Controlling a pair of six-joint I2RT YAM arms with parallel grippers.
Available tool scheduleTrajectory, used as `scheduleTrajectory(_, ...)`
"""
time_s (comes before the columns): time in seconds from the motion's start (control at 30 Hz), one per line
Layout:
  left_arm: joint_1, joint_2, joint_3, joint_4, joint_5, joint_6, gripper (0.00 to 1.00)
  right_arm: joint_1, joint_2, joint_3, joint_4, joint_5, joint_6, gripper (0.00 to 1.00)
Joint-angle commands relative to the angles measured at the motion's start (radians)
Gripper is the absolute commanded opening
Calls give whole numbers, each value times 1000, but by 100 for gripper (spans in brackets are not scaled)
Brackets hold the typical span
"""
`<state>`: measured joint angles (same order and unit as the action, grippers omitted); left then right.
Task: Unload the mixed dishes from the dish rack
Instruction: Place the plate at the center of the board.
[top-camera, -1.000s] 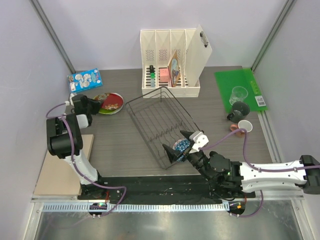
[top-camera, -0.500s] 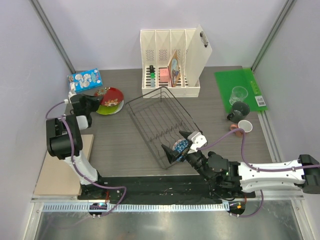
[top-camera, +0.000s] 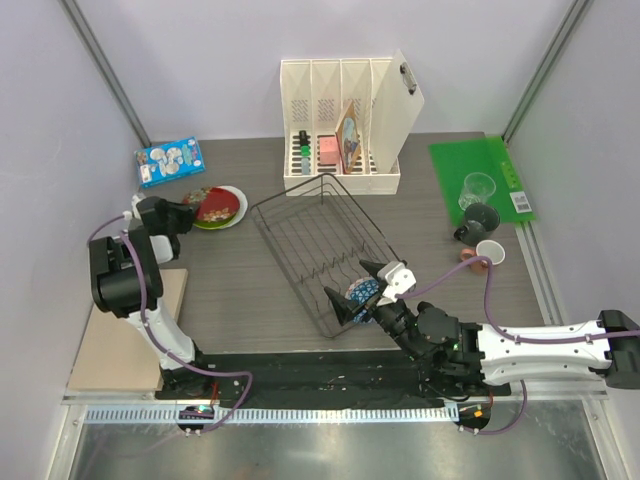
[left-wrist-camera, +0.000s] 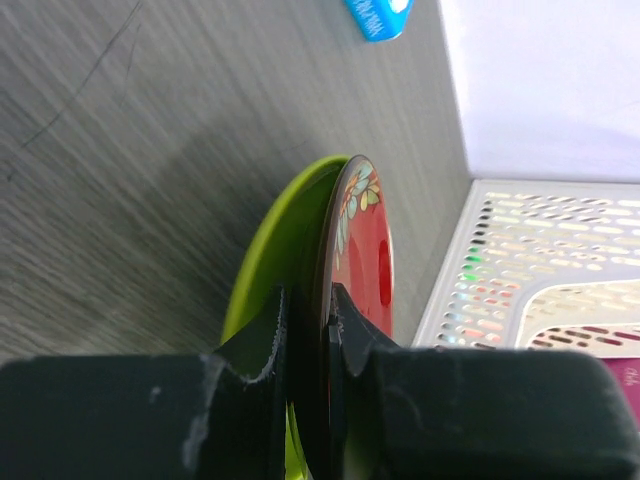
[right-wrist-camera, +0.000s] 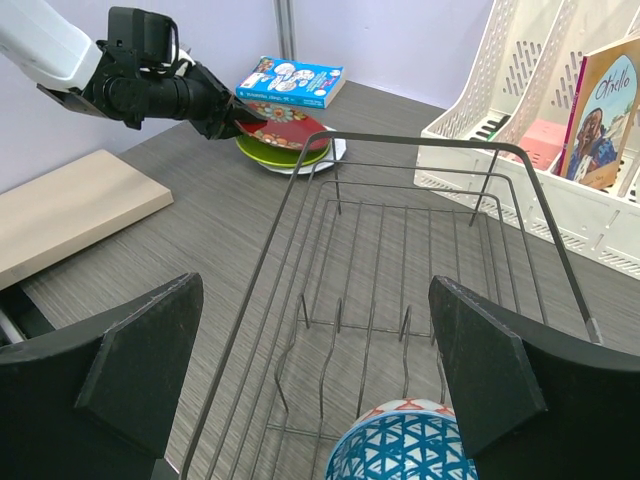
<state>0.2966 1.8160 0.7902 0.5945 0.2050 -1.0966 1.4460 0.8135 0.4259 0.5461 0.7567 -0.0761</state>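
Observation:
The red floral plate (top-camera: 220, 203) is gripped at its rim by my shut left gripper (top-camera: 192, 212) and lies nearly flat on the lime-green plate (left-wrist-camera: 262, 262), which rests on a white plate (right-wrist-camera: 336, 151). In the left wrist view the red floral plate (left-wrist-camera: 366, 240) stands edge-on between the jaws of the left gripper (left-wrist-camera: 305, 305). The dish rack (top-camera: 318, 240) holds only the blue patterned bowl (top-camera: 364, 293) at its near end. My right gripper (top-camera: 357, 291) is open on either side of that bowl (right-wrist-camera: 405, 445), not touching it. Past the right gripper (right-wrist-camera: 313, 285) stretches the rack's wire (right-wrist-camera: 420, 200).
A clear glass (top-camera: 478, 189), a dark grey mug (top-camera: 480, 220) and a pink mug (top-camera: 489, 254) stand at the right, by a green mat (top-camera: 478, 160). The cream file holder (top-camera: 345, 110) is behind the rack. A blue box (top-camera: 170, 160) and a wooden board (top-camera: 125, 335) lie at the left.
The red floral plate was tipped up half a second ago and now lies lower and flatter on the green plate. My left gripper has drawn slightly left. The right gripper has barely moved.

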Motion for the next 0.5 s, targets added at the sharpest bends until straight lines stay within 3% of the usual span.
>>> scheduleTrajectory(0.0, 1, 17, 66, -36, 34, 10, 4, -6, -4, 1, 64, 7, 16, 100)
scheduleTrajectory(0.13, -14, 23, 93, -100, 24, 33, 13, -9, 0, 1, 66, 4, 18, 100)
scheduleTrajectory(0.27, -25, 26, 126, -188, 24, 52, 42, -9, -7, 1, 61, 3, 24, 100)
scheduleTrajectory(0.47, -27, 2, 168, -318, 19, 79, 61, -9, -8, -3, 57, 1, 33, 100)
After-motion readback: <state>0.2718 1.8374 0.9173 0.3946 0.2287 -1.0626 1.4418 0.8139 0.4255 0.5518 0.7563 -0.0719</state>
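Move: Just to the right of the left hand, about 5 cm over and 2 cm ahead, lies the green plate, roughly 4 cm lower; the red plate is already tipped over it, pinched by its left rim, its middle some 6 cm right and 2 cm ahead. The white plate beneath reaches farther right, its middle about 9 cm right and 2 ahead. The blue box sits around 13 cm ahead and 6 left. For the right hand, the green plate is about 33 cm forward, 37 left and 22 below. Letting go of the red plate over the green one: the left hand first sinks about 1 cm, then its fingers open from nearly shut to a bit over half, while it eases some 1.5 cm right and forward, climbing back that centimetre and tipping about 5 degrees farther down. The rim stays between the spread fingers, the pinch ended; whether the lower finger still touches it can't be seen. ##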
